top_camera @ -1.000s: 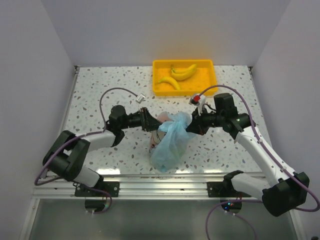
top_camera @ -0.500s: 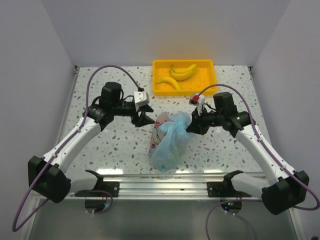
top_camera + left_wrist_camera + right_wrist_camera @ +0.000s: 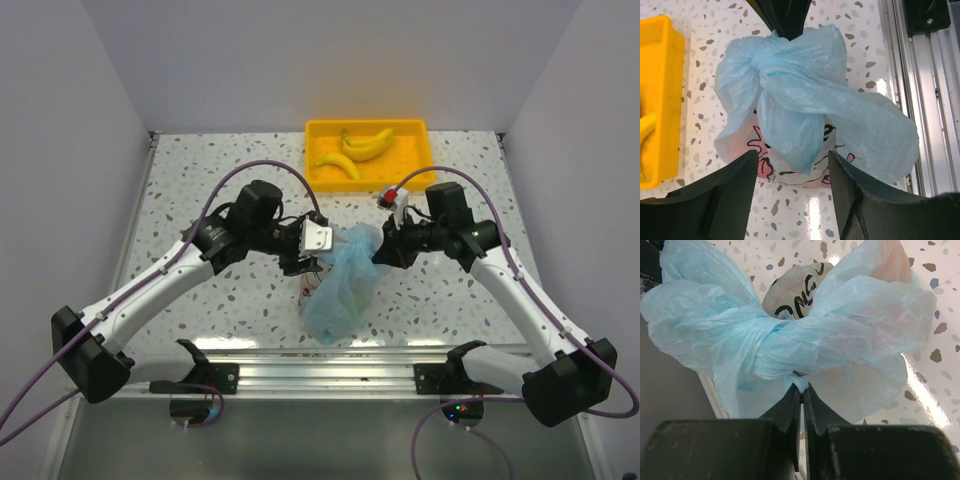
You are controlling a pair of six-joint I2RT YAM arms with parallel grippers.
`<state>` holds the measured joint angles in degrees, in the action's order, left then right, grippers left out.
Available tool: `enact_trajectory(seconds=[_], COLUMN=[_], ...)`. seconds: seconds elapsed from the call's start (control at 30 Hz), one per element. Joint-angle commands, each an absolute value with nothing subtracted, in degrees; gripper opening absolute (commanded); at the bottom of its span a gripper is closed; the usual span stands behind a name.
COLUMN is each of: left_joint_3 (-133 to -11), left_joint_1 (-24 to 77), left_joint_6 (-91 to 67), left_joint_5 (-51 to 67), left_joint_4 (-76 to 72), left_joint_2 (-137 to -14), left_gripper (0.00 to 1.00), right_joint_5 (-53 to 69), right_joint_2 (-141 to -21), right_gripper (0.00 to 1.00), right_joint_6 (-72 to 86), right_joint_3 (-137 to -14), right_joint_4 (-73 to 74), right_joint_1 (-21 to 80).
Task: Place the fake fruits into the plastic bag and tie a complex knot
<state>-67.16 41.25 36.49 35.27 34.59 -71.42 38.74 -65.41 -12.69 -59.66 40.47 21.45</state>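
Observation:
The light-blue plastic bag [image 3: 338, 285] lies mid-table with its top gathered into a knot [image 3: 765, 57], and loose handle ends spread around it. My right gripper [image 3: 803, 387] is shut on a pinch of the bag's film just below the knot [image 3: 780, 335]. It reaches in from the bag's right side [image 3: 383, 250]. My left gripper [image 3: 792, 157] is open at the bag's left side [image 3: 312, 258], its fingers [image 3: 725, 195] straddling a hanging flap without touching it. Three bananas [image 3: 365, 143] lie in the tray. A white thing with pink and black print shows through the film and below it.
The yellow tray [image 3: 420, 150] stands at the back, right of centre, and its wall shows at the left edge [image 3: 662, 65] of the left wrist view. The aluminium rail [image 3: 330, 355] runs along the near edge. Grey walls close in both sides.
My left arm has lifted its gripper a little and turned it beside the bag, and the open gripper now sits against the bag's left side. The right gripper and the bag have not moved.

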Motion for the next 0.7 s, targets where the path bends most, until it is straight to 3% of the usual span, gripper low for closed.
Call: enact_trajectory(seconds=[0.0,0.17,0.23,0.27,0.37,0.67], left_joint_3=[-70.7,-71.0,-70.7,-70.3,-67.7,-65.1], left_joint_1=[43.0,44.0,44.1,44.1,43.8,34.6], left_joint_6=[34.7,34.2,34.6,35.2,38.7,46.6], left_joint_5=[30.2,29.7,30.1,29.7,26.0,22.7], left_joint_4=[31.6,30.3,30.8,30.8,31.3,29.6], left_joint_2=[-71.8,-73.1,-73.6,-73.7,-73.5,-72.5], left_gripper=[0.63,0.58,0.48,0.30,0.02,0.00], right_joint_5=[40.6,42.0,42.9,43.3,44.2,54.0], right_joint_2=[-65.7,-65.8,-65.7,-65.6,-64.8,-63.2], right_gripper=[0.00,0.00,0.00,0.00,0.00,0.00], right_joint_6=[-14.1,-14.3,-14.1,-14.1,-13.8,-9.7], right_joint_3=[-62.2,-63.0,-63.2,-63.5,-63.8,-64.5], right_joint_4=[41.5,42.4,42.6,42.8,43.3,42.1], right_joint_1=[21.4,21.4,21.4,21.3,21.0,14.5])
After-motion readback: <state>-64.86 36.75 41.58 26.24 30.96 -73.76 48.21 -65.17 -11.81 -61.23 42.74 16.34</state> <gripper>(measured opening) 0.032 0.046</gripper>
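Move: The bag's free tail hangs right at the open left fingers, about 2 cm to their right, 1 cm ahead and a touch below. The twisted neck is some 8 cm right, 4 ahead and 3 lower; a loose blue flap hangs about 9 cm back, 5 right and 6 lower. For the right hand, which holds the other tail, the neck is about 6 cm left, 2 ahead and 1 below, and the free tail roughly 12 cm left, 1 back, 2 above. Easing about 1 cm right, the left hand shuts its fingers on the free tail's end and pinches it, then carries it some 5 cm forward, about 4 cm left and down, turning roughly 10 degrees counter-clockwise. The right hand keeps its shut grip on the other tail and rises about 2 cm, rolling slightly. ##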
